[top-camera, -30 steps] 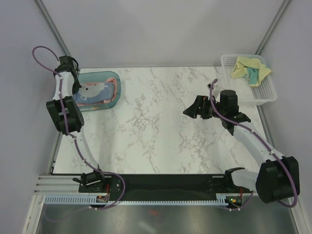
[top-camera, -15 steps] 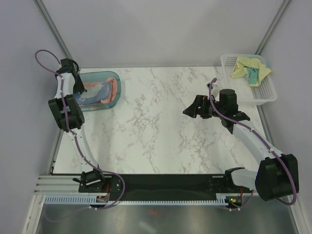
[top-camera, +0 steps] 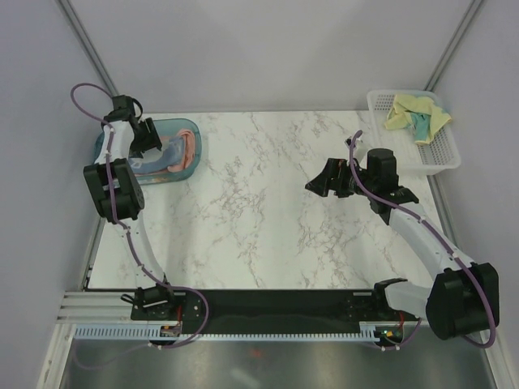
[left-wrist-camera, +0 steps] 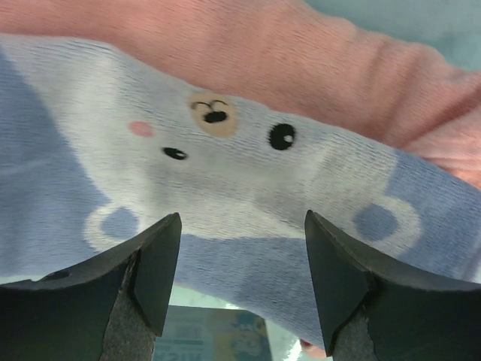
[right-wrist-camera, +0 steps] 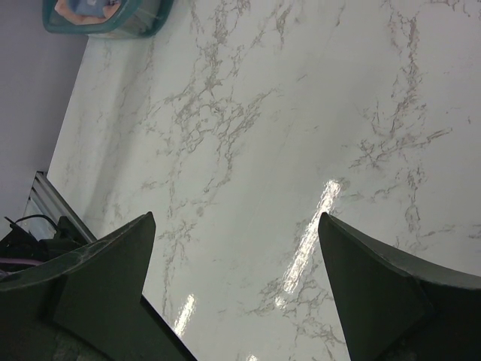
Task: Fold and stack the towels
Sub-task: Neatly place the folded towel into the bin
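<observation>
A light blue towel (top-camera: 156,156) with a bear face (left-wrist-camera: 225,143) lies on a salmon-pink towel (top-camera: 188,147) inside the teal tray (top-camera: 197,144) at the back left. The pink towel (left-wrist-camera: 316,68) shows beyond the blue one in the left wrist view. My left gripper (top-camera: 147,134) hovers just over the blue towel, open (left-wrist-camera: 242,278), nothing between its fingers (left-wrist-camera: 154,271). The pale yellow and teal towel (top-camera: 415,114) lies crumpled in the white basket (top-camera: 444,159) at the back right. My right gripper (top-camera: 315,185) hangs open (right-wrist-camera: 237,293) above the bare marble.
The marble table (top-camera: 251,211) stretches between tray and basket. In the right wrist view the teal tray (right-wrist-camera: 105,19) is at the top left, far off. A printed label (left-wrist-camera: 214,337) shows below the blue towel's near edge.
My left gripper has opened and let go of the light blue towel, which now lies on the pink one in the tray. That gripper shifted slightly right. The right arm has not moved.
</observation>
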Robot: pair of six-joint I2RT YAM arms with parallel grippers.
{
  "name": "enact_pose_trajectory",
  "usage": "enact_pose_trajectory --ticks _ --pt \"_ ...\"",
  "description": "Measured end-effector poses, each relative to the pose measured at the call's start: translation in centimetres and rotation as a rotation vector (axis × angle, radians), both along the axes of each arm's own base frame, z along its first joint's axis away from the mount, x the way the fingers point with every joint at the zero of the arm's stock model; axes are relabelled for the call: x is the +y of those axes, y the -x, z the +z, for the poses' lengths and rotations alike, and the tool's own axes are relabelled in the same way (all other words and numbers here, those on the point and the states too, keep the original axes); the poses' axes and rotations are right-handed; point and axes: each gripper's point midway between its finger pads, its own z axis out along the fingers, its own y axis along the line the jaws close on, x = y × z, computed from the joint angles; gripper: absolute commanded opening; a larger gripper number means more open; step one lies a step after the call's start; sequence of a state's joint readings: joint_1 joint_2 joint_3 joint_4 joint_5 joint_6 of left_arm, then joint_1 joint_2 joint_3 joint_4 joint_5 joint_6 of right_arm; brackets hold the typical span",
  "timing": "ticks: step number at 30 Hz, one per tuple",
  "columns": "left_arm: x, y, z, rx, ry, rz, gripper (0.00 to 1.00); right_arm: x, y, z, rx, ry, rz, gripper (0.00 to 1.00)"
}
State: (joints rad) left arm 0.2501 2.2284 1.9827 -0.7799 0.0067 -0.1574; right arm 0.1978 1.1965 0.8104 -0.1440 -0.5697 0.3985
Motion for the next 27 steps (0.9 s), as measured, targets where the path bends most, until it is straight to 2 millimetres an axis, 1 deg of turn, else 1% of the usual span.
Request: enact_pose_trajectory --ticks 3,8,11,16,20,23,27 --pt "-1.4 -0.1 -0.4 -0.006 0.056 -0.019 0.73 0.0 0.1 0.3 -0.013 0.000 0.001 0.98" --pt "-3.1 -0.5 -0.6 -0.024 0.119 -0.046 0.71 -0.1 0.0 0.3 -0.013 0.000 -0.001 0.98" --pt "-4.6 -0.8 -0.7 -0.035 0.163 -0.071 0.70 -0.1 0.0 0.3 -0.013 0.000 0.000 0.98" --pt "-6.7 -0.1 -1.5 -0.012 0.183 -0.096 0.71 -0.1 0.1 0.4 -0.015 0.000 0.000 0.98" --pt "-7.9 -0.3 -1.2 -0.021 0.203 -0.110 0.70 -0.1 0.1 0.4 -0.016 0.000 -0.001 0.98" --pt "-8.7 -0.4 -0.6 -0.036 0.202 -0.120 0.70 -0.1 0.1 0.4 -0.016 0.000 0.000 0.98" --pt "-9.5 0.0 -0.1 -0.041 0.194 -0.126 0.70 -0.1 0.0 0.4 -0.016 0.000 -0.001 0.98"
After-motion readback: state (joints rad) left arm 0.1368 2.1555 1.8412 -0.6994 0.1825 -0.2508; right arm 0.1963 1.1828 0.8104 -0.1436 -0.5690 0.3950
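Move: The folded blue towel lies in the teal bin under the left hand, its middle about 4 cm right, 2 cm ahead and 4 cm below; its right end is some 15 cm to the hand's right, about 1 cm ahead. The pink towel beneath centres roughly 1 cm ahead and 1 cm right, 6 cm below. The bin's right rim is some 21 cm to the right, level fore and aft. From the right hand, the blue towel's middle lies some 58 cm left and 22 cm ahead. The left hand sweeps about 9.5 cm right over the blue towel towards its right end, tilting some 10 degrees, fingers open. ##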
